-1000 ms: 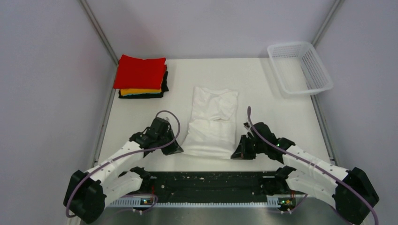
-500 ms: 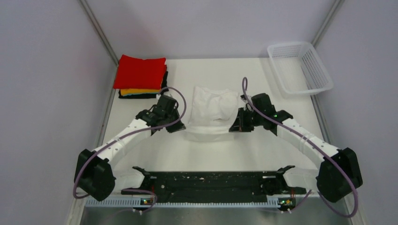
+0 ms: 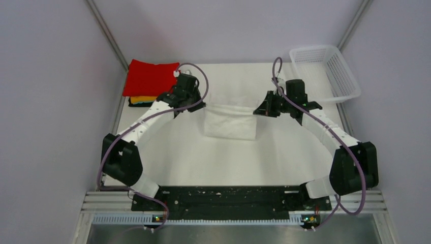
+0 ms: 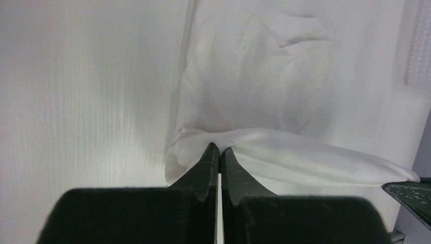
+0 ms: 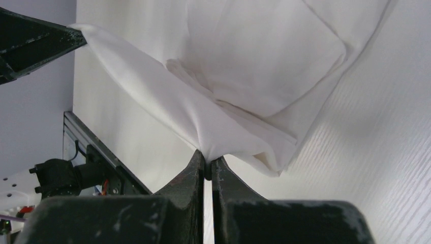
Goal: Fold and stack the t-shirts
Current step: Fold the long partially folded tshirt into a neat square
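Note:
A thin white t-shirt lies folded over on itself in the middle of the table, its lifted edge stretched between both grippers. My left gripper is shut on its left corner, seen pinched in the left wrist view. My right gripper is shut on the right corner. The cloth hangs below the held edge and rests on the table. A stack of folded t-shirts, red on top with orange-yellow and black beneath, sits at the far left.
A white plastic mesh basket stands at the far right corner. Grey walls with metal rails close in the table on three sides. The black arm-base rail runs along the near edge.
Both grippers have carried the shirt's near edge away from the bases toward the back, folding the shirt over itself. Both arms are now stretched far out.

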{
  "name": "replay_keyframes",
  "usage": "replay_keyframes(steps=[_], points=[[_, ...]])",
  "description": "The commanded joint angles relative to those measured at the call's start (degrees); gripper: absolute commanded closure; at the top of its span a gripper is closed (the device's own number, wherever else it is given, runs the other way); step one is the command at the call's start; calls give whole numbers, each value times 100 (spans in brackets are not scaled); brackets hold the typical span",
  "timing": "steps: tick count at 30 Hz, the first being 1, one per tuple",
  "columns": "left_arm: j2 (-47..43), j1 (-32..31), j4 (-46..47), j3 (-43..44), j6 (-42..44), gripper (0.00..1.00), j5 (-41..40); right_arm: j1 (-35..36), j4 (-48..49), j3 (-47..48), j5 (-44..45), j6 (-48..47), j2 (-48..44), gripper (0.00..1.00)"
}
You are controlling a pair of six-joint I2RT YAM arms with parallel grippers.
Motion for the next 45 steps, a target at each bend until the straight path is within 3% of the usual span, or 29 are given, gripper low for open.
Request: replay_keyframes(steps=[1,10,21,31,32,34,35,37,38,41,43,45], points=[[597,327,204,890,486,100,64,-284,693,440,-267,121,371,100],[1732,679,89,2359,926,100,606,-482,865,1122,-379,249,1151,100],[3251,779,440,3677,1095,100,1345,-875,1385,1124,-232,493,1783,100],[4850,794,564,5171,982,100,1615,-1060,2201,1957,-106,623,3335,100],[4967,788,583,5294,981,92,1587,-1061,2265,2099,-34,599,3487,96],[5164,801,501,5624,973,80,1523,-1075,2194,2459,162,441,3707,73],[5195,812,481,5732,972,68,1510,-1071,2057,2665,232,352,3800,60],[5102,822,530,5749,972,30,1469,-1073,1754,3101,128,209,3862,39],[4992,824,566,5713,979,5,1448,-1068,1736,3136,72,195,3774,32],[4592,823,667,5395,955,1,1479,-1068,1730,2959,46,165,3411,23],[4248,803,774,5022,934,1,1586,-1056,1739,2706,-50,229,3148,6],[3859,776,996,4522,913,1,1859,-996,1819,2412,-222,401,2922,1]])
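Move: Both hands still hold the t-shirt's near edge stretched between them, some 13 cm above the table. The far left corner lies about 14 cm ahead of the left hand and 1 cm to its right; the far right corner is roughly 18 cm ahead of the right hand and 2 cm to its right. The folded stack stands about 15 cm ahead and 26 cm left of the left hand, the white basket some 23 cm ahead and 33 cm right of the right hand. Both arms carry the pinched edge forward together by about 20 cm, drifting some 5 cm to the right, first nearly level (the left rising a little), then sinking by about 9 cm towards the t-shirt's far end while the hands turn slightly clockwise. Near the lowest point both grippers open wide and let go of the edge, then begin to lift clear, the right a little higher than the left. ##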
